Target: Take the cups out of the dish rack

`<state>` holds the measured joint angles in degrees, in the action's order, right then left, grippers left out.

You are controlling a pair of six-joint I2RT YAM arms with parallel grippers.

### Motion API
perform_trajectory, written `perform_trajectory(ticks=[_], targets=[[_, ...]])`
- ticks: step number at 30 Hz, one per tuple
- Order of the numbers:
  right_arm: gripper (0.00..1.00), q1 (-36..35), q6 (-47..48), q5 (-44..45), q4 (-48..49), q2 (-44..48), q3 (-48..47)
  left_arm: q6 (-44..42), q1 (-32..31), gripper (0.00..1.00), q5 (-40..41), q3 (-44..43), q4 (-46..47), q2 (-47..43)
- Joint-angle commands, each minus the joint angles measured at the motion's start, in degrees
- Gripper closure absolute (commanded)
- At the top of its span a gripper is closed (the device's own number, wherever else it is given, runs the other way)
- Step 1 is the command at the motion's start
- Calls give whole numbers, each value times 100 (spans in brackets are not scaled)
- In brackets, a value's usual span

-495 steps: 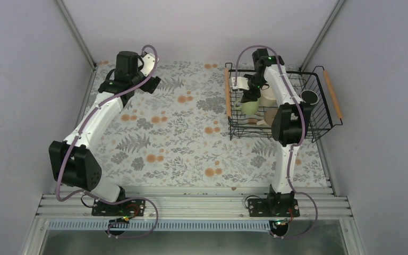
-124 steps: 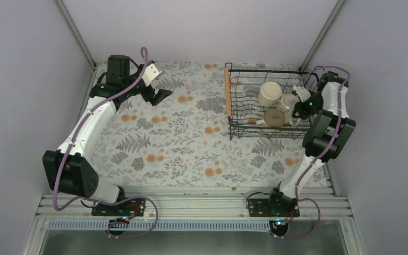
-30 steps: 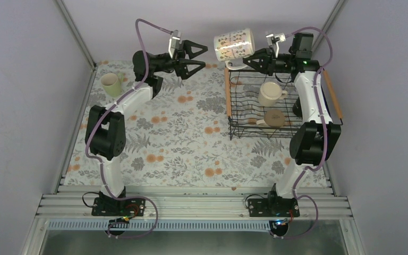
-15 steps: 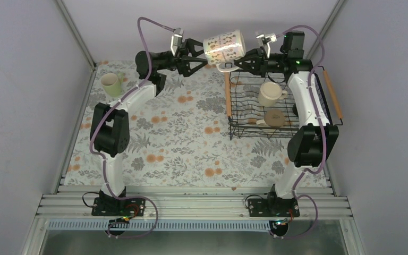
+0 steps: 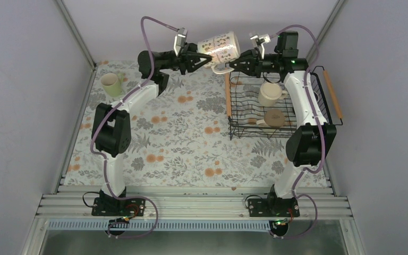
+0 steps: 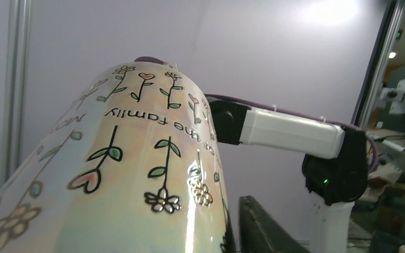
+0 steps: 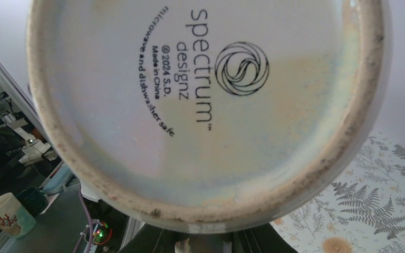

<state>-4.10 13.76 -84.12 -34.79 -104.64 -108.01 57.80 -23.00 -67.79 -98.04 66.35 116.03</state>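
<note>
The patterned white mug [image 5: 220, 45] hangs on its side in the air over the back of the table, between both grippers. My right gripper [image 5: 235, 64] is shut on its handle; the right wrist view shows the mug's base [image 7: 205, 105] filling the frame. My left gripper [image 5: 198, 58] is open at the mug's mouth end. In the left wrist view the mug's side [image 6: 137, 174] sits beside one finger [image 6: 263, 229] with a small gap. The dish rack [image 5: 276, 133] holds a tall cream mug [image 5: 270, 93] and a beige mug [image 5: 273, 118]. The black mug is hidden.
A pale green cup [image 5: 109, 84] stands upright on the floral cloth at the back left. The rack's wooden handles [image 5: 227, 93] run along its left and right sides. Grey walls close in the table on three sides.
The right gripper lifted the patterned mug out of the rack and carried it left. The left arm rose and reached right, and its open jaws are now at the mug.
</note>
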Motion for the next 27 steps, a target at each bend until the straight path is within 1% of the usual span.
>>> perform_trajectory(ticks=[1,3,4,5,7,9,10,12,13,16,17,20,23,25,27], targets=[[97,-49,165,-455,209,93,-255,22,-11,77,-35,4,218,-203],[97,-51,180,-481,203,102,-204,63,-11,85,-40,12,231,-248],[97,-50,185,-483,201,106,-166,126,-11,95,-26,38,292,-297],[97,-49,188,-491,201,103,-156,148,-11,97,-33,47,322,-322],[95,-52,183,-475,209,95,-142,140,-14,98,-37,51,321,-370],[89,-48,180,-474,208,95,-142,40,-14,98,-18,57,193,-412],[84,-51,150,-473,198,90,-142,-82,-19,98,-33,54,59,-435],[68,-53,123,-477,165,78,-149,-251,-15,98,-75,62,-62,-486],[62,-53,152,-451,123,87,-143,-388,-19,98,-95,51,-245,-503],[37,-49,328,-188,-98,117,-146,-809,-20,98,-178,48,-726,-597],[33,-47,471,-49,-258,123,-187,-998,-12,98,-200,40,-960,-654],[24,-47,1324,543,-1198,71,-520,-1953,53,98,-198,-39,-2064,-894],[18,-41,2152,1395,-2135,44,-829,-3248,233,98,-115,-432,-3671,-1177],[14,-35,2322,2196,-2374,139,-782,-4188,421,97,84,-904,-4992,-1277],[12,-18,2346,3147,-2410,260,-617,-4931,706,98,311,-1489,-6242,-1285]])
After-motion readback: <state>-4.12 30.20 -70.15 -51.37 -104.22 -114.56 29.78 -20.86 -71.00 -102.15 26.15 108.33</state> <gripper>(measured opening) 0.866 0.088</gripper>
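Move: The flowered mug lies on its side in the air, still held by the right hand: its middle is about 4 cm left of that hand and 4 cm farther out. From the left hand the mug's middle is some 4 cm right and 3 cm out, level in height. The set-down green cup is about 38 cm left, 9 cm out and 28 cm below the left hand. In the rack, the cream mug sits roughly 17 cm right, 3 cm out and 22 cm below the right hand. Almost in place, the left hand finishes closing its part-shut fingers and pinches the flowered mug's near wall at the mouth end, drifting about 1 cm back and forward again, then tilting some 10 degrees, its left side rising. Once that grip is shut, the right fingers open wide and let go at the foot end, the right hand turning about 10 degrees with under 1 cm of travel. ##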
